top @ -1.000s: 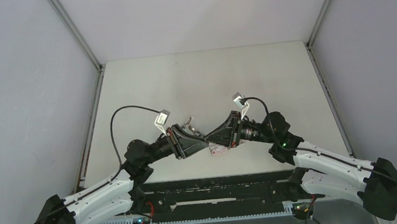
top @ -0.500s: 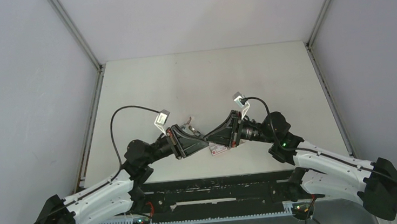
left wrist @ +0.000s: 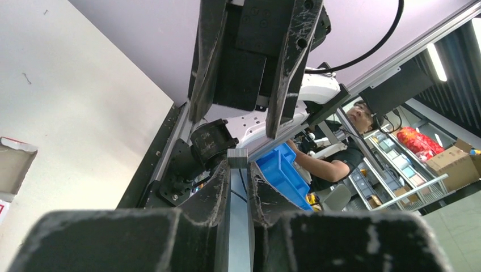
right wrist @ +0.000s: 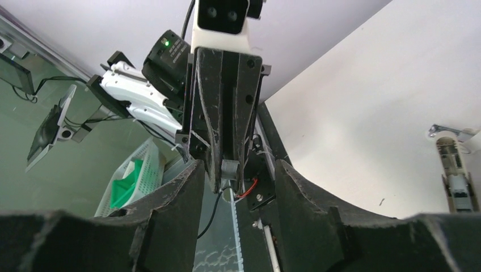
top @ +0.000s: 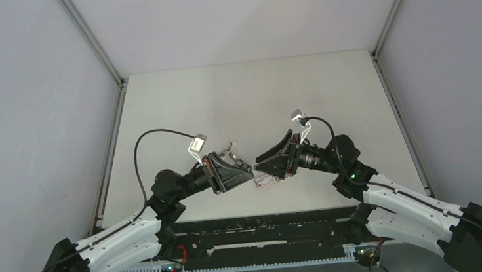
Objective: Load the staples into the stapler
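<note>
The staples [left wrist: 237, 158], a thin silvery-grey strip, are clamped between the fingers of my left gripper [top: 249, 170], with the end poking out past the fingertips. My right gripper [top: 260, 158] faces it tip to tip, a short way off, open and holding nothing. In the right wrist view the strip's end [right wrist: 230, 168] shows between the left fingers, beyond my open right gripper [right wrist: 235, 187]. The stapler [top: 230, 151], small and white with its metal arm showing, lies on the table just behind the left gripper; it also appears at the right edge of the right wrist view [right wrist: 455, 170].
A pinkish-red-and-white staple box [top: 265, 182] with a tan tray lies on the table [top: 248, 96] under the two grippers. Frame posts and grey walls stand along both sides. The arms' black base rail [top: 266, 229] runs along the near edge.
My right gripper has opened, let go of the strip and drawn back a little to the right. My left gripper has stayed shut on the staples and stayed in place.
</note>
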{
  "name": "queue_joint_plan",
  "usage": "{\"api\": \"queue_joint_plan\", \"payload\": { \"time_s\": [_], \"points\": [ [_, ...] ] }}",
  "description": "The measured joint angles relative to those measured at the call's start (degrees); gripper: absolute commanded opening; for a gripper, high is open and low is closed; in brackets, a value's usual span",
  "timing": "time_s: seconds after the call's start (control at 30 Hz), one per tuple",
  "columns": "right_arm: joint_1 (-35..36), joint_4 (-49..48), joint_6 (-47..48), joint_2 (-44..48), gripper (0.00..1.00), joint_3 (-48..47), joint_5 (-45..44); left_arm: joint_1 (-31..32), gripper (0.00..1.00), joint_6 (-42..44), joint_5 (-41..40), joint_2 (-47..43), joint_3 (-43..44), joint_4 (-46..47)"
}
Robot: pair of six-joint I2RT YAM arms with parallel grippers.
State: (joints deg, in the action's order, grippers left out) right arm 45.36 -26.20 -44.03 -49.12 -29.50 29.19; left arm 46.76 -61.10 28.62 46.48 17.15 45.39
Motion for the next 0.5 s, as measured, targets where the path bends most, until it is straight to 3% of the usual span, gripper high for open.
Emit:
{"api": "queue_joint_plan", "payload": {
  "time_s": [0.17, 0.33, 0.5],
  "points": [
    [-2.6, 3.0, 1.2, 3.2, 0.49, 0.0, -0.2, 0.0, 0.14, 3.7, -0.2, -1.7, 0.0, -7.0],
    [-4.0, 8.5, 3.5, 6.1, 0.48, 0.0, -1.8, 0.0, 0.13, 15.4, -3.3, -1.4, 2.5, -27.5],
    [-4.2, 14.0, 5.8, 8.0, 0.48, 0.5, -3.7, 0.1, 0.11, 26.5, -7.9, 5.8, 6.6, -45.2]
  ]
}}
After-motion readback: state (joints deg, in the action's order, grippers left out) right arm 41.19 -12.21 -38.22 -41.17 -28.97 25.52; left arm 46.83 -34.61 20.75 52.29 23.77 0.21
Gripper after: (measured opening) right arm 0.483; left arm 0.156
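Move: The left hand holds the staples. The open stapler lies about 22 cm ahead of it, 5 cm to its left and some 27 cm below. The staple box is about 12 cm ahead and 5 cm to its right, and the empty tray some 15 cm ahead and 13 cm right, both about 27 cm below. From the emptied right hand the stapler lies roughly 21 cm ahead, 6 cm left and 27 cm down. Still pinching the staples between its fingertips, the left hand drops about 16 cm towards the stapler's level, speeding up, and drifts only slightly forward and left. Its wrist tips some 40 degrees, so the fingers go from pointing right and a little up to right and down. The right hand, touching nothing and staying half open, draws off about 3 cm to the right, edging forward and finally down. ##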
